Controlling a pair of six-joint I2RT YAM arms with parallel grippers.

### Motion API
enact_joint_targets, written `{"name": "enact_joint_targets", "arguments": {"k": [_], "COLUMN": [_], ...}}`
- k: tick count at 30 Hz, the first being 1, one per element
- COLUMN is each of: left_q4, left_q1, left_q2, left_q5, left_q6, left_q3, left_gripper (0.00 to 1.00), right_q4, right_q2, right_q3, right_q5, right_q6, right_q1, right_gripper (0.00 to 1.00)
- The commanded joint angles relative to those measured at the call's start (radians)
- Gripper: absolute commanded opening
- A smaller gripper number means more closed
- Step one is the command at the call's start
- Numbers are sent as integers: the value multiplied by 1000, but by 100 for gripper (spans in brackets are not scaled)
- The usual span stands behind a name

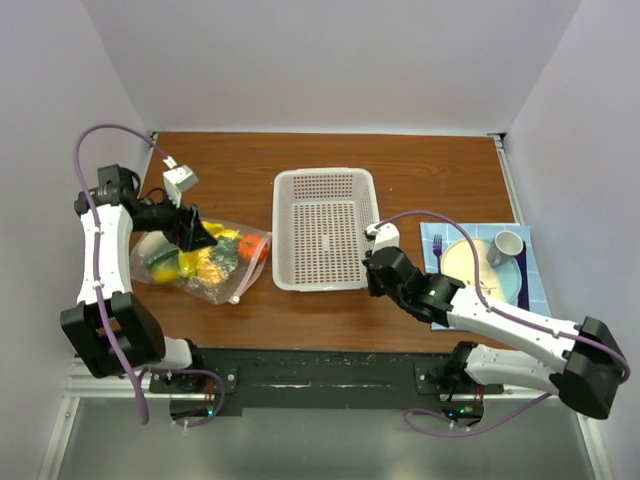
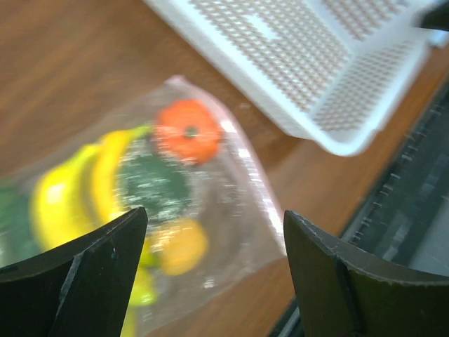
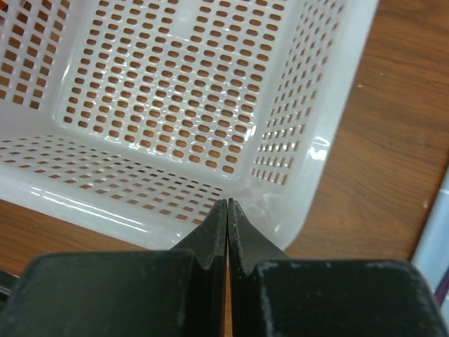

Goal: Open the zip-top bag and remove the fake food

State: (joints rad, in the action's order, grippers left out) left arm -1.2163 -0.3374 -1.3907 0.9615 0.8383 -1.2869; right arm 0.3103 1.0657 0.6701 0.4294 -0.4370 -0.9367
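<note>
The zip-top bag (image 1: 215, 270) lies flat on the table's left side, with the fake food inside it. Through the clear plastic (image 2: 238, 189) I see a yellow banana (image 2: 63, 196), an orange piece (image 2: 188, 130), a green one (image 2: 154, 184) and a small yellow piece (image 2: 181, 246). My left gripper (image 1: 203, 236) hovers over the bag, open, with nothing between its fingers (image 2: 214, 217). My right gripper (image 1: 372, 272) is shut on nothing, its tips (image 3: 228, 203) at the near right corner of the white basket.
The white perforated basket (image 1: 325, 173) stands mid-table, just right of the bag (image 2: 337, 133) (image 3: 337, 126). At the right, a blue mat (image 1: 535, 290) carries a beige plate (image 1: 462, 262), a purple fork (image 1: 437, 245) and a grey mug (image 1: 505, 245). The black base rail (image 1: 320, 365) runs along the near edge.
</note>
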Motion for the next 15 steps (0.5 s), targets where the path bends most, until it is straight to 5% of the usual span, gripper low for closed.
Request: {"name": "enact_joint_targets", "arguments": {"k": [1,7,15], "left_q4": [309,544,741], "left_q1": [-89,-196,-222], "left_q2": [9,-63,-111], "left_q5": [-186,-456,-555], "left_q6": [-211,-292,-398], "left_q3": [-32,6,104], "left_gripper": [82,77,81], "right_q4": [119,-61,-330], "right_q2": [-18,198,606], "right_q3": [167,445,678], "right_q5": [97,-29,-293], "right_q6": [6,141,244], "right_q1": [-17,-178,-240], "right_gripper": [0,8,26]}}
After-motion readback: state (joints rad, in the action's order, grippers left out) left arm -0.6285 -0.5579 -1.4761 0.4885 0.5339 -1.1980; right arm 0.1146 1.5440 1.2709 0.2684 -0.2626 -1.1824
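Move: The bag lies flat: its closed end is about 18 cm left of the left hand, 6 cm farther out and 18 cm below; the pumpkin is some 10 cm right and 9 cm ahead of that hand, the basket's middle 30 cm right and 15 cm ahead. From the right hand, the bag's open mouth is roughly 33 cm left, 10 cm ahead and 11 cm lower, with the pumpkin 5 cm beyond the mouth and the basket's middle 12 cm left, 20 cm ahead. Leaving the basket's near right corner, the right hand rises about 12 cm and sweeps 22 cm left past the basket's near side towards the bag's mouth, its shut fingers parting slightly and the wrist turning counter-clockwise. Meanwhile the open, empty left hand swings some 18 cm left and 7 cm forward over the bag to its closed end, sinking 5 cm late on and turning about 35 degrees counter-clockwise. ##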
